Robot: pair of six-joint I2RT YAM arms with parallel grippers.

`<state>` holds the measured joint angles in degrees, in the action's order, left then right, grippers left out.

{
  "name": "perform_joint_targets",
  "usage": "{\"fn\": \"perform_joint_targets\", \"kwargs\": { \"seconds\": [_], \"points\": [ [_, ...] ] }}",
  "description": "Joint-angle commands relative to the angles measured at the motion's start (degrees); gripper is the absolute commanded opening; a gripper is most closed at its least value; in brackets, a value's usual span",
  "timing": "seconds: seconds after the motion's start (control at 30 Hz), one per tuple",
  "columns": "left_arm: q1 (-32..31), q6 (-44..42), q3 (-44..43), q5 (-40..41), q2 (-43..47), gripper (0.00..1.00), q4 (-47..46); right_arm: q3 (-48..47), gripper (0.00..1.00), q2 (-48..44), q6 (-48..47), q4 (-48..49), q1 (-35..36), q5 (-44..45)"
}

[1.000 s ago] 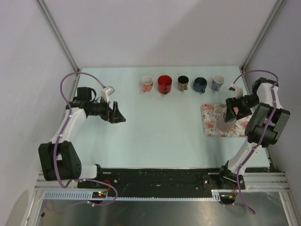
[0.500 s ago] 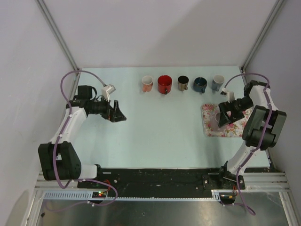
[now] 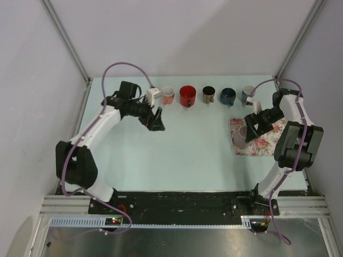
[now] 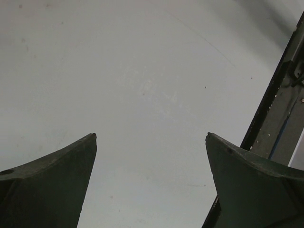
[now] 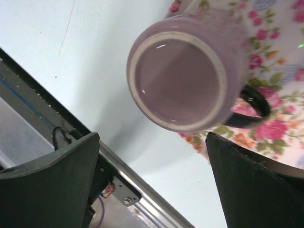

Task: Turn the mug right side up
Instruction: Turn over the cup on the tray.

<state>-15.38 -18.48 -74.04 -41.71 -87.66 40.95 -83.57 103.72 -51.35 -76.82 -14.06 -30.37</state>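
Observation:
A purple mug [image 3: 239, 137] stands upside down near the left edge of a floral mat [image 3: 265, 145], at the right of the table. In the right wrist view its flat base [image 5: 178, 78] faces the camera and its dark handle [image 5: 252, 107] lies over the mat [image 5: 275, 57]. My right gripper [image 3: 252, 124] hovers open just beyond the mug, nothing between its fingers [image 5: 152, 135]. My left gripper [image 3: 156, 121] is open over bare table left of centre, and only tabletop shows between its fingers [image 4: 151, 135].
Along the back stand several upright mugs: pink [image 3: 168, 95], red [image 3: 187, 96], brown [image 3: 208, 95], dark blue [image 3: 228, 96] and grey [image 3: 247, 94]. The left arm's wrist sits close to the pink one. A black rail [image 3: 182, 202] runs along the near edge.
The left arm has swung right and toward the back, close to the mug row. The right gripper has shifted slightly left, still partly hiding the purple mug. Both stayed open.

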Motion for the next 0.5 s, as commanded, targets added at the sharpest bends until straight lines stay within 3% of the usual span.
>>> {"fn": "perform_joint_targets", "kwargs": {
  "seconds": [0.0,0.3,0.47],
  "points": [
    [-6.59,-0.45,-8.83,3.81,-4.76,1.00,-0.93,-6.44,0.99,-4.47,-4.81,-13.23,-3.40,1.14],
    [-17.73,3.00,-33.74,2.82,-22.62,1.00,-0.95,-3.65,0.99,-8.27,-12.27,-3.68,-11.71,2.11],
    [-25.34,1.71,-46.99,11.98,-31.84,1.00,-1.00,-0.38,0.99,-10.41,-8.15,1.19,-14.44,-1.91]
  ]
}}
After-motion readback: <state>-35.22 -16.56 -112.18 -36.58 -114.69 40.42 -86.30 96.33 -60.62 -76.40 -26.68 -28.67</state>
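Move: The upside-down mug sits on the tray's left end, some 38 cm to the left hand's right, about 2 cm back and 11 cm lower. Of that hand, the brown mug stands 24 cm right and 19 cm ahead, the blue mug 33 cm right and 18 cm ahead. From the right hand the upside-down mug is about 4 cm left, 1 cm ahead and 5 cm lower; the grey mug stands level sideways, 19 cm ahead. Open left hand sweeps right about 18 cm towards the upturned mug, while the open right withdraws right and up. ##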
